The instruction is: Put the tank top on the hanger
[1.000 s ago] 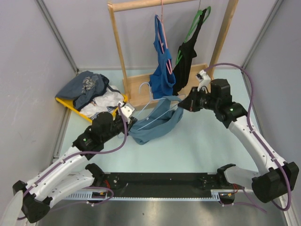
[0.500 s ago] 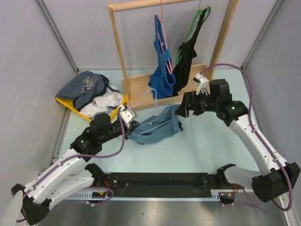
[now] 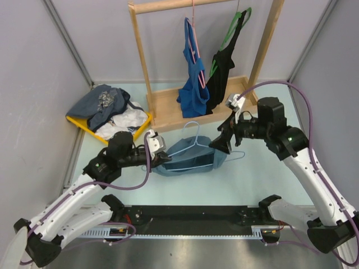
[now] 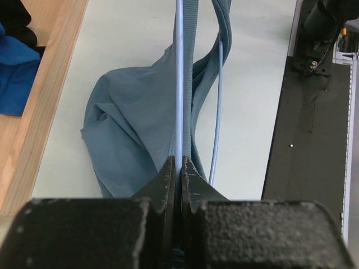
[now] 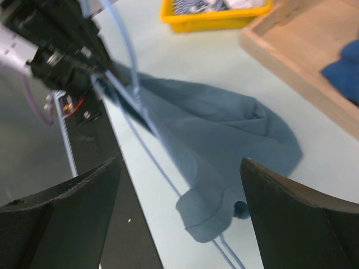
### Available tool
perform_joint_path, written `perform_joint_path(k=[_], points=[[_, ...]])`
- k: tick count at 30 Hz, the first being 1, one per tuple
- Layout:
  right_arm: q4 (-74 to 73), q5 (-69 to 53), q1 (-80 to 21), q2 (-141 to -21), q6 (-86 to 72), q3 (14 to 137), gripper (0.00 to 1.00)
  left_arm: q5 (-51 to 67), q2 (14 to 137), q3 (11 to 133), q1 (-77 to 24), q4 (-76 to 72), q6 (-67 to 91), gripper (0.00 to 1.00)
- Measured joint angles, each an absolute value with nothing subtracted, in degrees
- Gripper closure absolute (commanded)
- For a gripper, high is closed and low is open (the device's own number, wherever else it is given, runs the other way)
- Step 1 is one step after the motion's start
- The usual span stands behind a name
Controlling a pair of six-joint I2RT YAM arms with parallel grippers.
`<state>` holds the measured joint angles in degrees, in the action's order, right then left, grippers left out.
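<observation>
The dusty teal tank top (image 3: 193, 158) hangs bunched above the table mid-front, draped along the pale-blue wire hanger (image 3: 193, 130), whose hook points toward the rack. My left gripper (image 3: 155, 155) is shut on the hanger's wire (image 4: 179, 84) at its left end, and the tank top (image 4: 132, 129) hangs beside that wire. Just above the garment's right end, my right gripper (image 3: 220, 141) is open and holds nothing. In the right wrist view the tank top (image 5: 224, 129) lies below the right gripper (image 5: 179, 216), and the hanger (image 5: 130, 61) runs up toward the left arm.
A wooden rack (image 3: 165, 106) stands at the back, carrying a royal-blue top (image 3: 193, 84) on a pink hanger and a black top (image 3: 221, 70) on a green one. A yellow bin (image 3: 84, 128) piled with clothes sits back left. The black base rail (image 3: 190, 216) runs along the near edge.
My right gripper opened, released the tank top and drew slightly back and up. The hanger and garment dropped lower toward the table. My left gripper shifted right, still clamped on the wire.
</observation>
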<state>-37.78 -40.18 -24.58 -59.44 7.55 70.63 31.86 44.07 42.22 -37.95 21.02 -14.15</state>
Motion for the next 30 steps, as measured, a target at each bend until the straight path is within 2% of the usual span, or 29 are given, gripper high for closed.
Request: perform_joint_path(k=[6,15,21,22,23,25,27,29,30], points=[[-41.01,-43.51,-28.91,-59.44,11.57,69.01,0.07,33.54,43.55,44.95,-36.34,25.12,-16.84,1.00],[-43.00,-41.98,-32.47,-60.10,14.00,67.44,0.07,33.63,41.58,47.20,-34.20,30.00,-19.31,1.00],[-42.94,-40.73,-32.58,-61.19,14.24,66.94,0.12,33.74,38.79,48.16,-34.06,31.83,-19.59,1.00],[-42.87,-40.62,-32.62,-61.36,14.24,66.83,0.16,33.74,38.41,48.31,-34.06,32.01,-19.59,1.00],[-42.89,-40.49,-32.75,-61.60,14.24,66.70,0.26,33.74,38.06,48.47,-34.04,32.34,-19.62,1.00],[-42.89,-40.34,-32.93,-62.04,14.50,66.63,0.39,33.71,37.69,48.69,-34.04,32.73,-19.62,1.00],[-42.87,-40.05,-33.19,-62.24,14.70,66.57,0.47,33.67,37.58,48.90,-34.04,33.04,-19.62,1.00],[-42.96,-39.75,-33.61,-62.26,14.74,66.52,0.60,33.41,37.56,48.97,-34.04,33.23,-19.62,1.00],[-42.96,-39.66,-33.78,-62.26,14.96,66.52,0.75,33.21,37.56,48.97,-34.04,33.26,-19.62,1.00]])
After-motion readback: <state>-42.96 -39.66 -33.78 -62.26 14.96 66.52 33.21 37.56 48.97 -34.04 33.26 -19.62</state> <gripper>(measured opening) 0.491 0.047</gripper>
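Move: The tank top's right end, looped around the hanger's right arm, hangs about 7 cm below my right fingers, some 3 cm back and 1 cm to their left. From it, the hanger's right tip pokes out roughly 10 cm to the right, about level fore and aft; the hanger's hook sits some 9 cm ahead and 11 cm left. From my left hand that cloth end is about 22 cm to the right, 1 cm back, at nearly the same height. I bring my open right hand down about 5.5 cm onto the tank top's right end, swinging back and a little left at first while it turns some 10 degrees counter-clockwise, then mostly sinking; late on, its fingers start closing to about half open around the cloth. My left hand keeps its pinch on the hanger and rises about 4 cm, drawing 3 cm left. ##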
